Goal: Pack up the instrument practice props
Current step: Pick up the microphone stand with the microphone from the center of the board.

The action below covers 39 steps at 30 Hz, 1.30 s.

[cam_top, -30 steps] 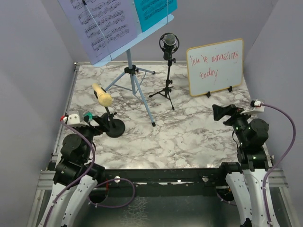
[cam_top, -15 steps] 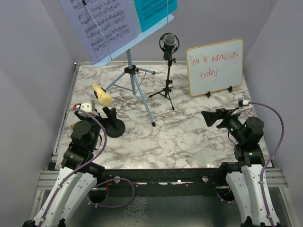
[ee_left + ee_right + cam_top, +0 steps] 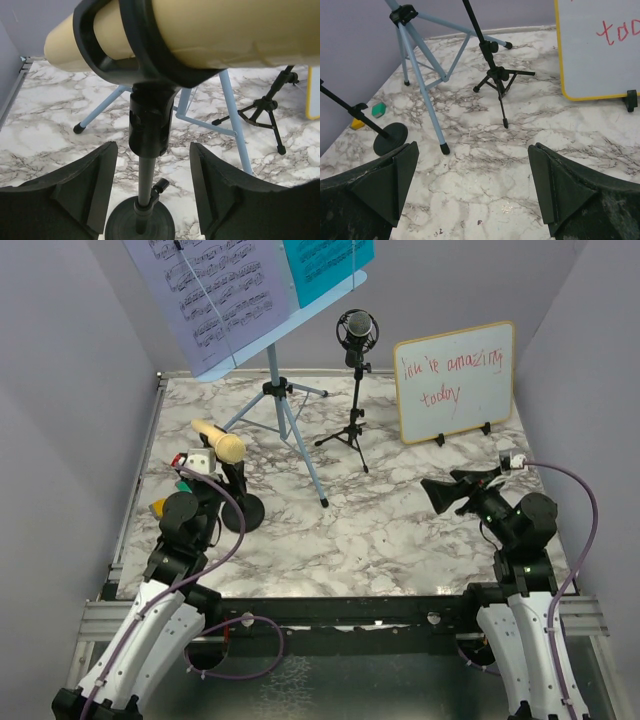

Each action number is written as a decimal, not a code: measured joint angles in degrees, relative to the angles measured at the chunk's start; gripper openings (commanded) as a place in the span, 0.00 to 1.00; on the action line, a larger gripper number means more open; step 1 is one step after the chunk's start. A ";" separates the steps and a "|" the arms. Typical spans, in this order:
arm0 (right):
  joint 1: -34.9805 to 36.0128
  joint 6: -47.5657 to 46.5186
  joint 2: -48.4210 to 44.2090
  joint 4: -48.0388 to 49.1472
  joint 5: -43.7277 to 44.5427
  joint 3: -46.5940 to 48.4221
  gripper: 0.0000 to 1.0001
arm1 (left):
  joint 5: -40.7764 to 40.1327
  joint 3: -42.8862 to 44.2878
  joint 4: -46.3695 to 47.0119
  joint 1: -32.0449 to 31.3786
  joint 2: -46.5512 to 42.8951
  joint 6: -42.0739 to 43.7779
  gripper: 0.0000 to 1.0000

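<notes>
The cream handheld microphone lies in a black clip atop a thin pole on a round black base. My left gripper is open, its jaws on either side of that pole just under the clip, with a gap on each side. The light-blue music rack on tripod legs carries a printed music sheet and a cyan sheet. The black studio microphone stands on its small tripod. My right gripper hangs open over bare marble.
A yellow-framed whiteboard with red writing leans at the back right. A green block and a yellow-orange block lie near the left edge beside the round base. Grey walls close in on the left, right and back.
My left arm has moved forward to the microphone pole and its jaws have narrowed around it. The cream microphone has tipped a little. My right gripper has reached further left over the table.
</notes>
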 measured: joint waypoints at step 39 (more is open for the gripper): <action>1.27 10.16 2.47 18.69 -12.26 -11.74 1.00 | 40.19 5.60 11.72 1.55 8.87 -13.05 0.00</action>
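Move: The microphone stand's neck is level with the left hand, between its open fingers and about 2 cm ahead, with the microphone some 7 cm above that neck. About 20 cm below the left hand are the music stand's nearest foot, 21 cm right and 3 cm ahead, and the green block, roughly 14 cm left and 8 cm ahead. From the right hand, the neck is about 45 cm left, 5 cm ahead, at similar height. Left hand pinches the stand's neck, swings it about 12 cm right, clockwise, then up; right hand eases left. ##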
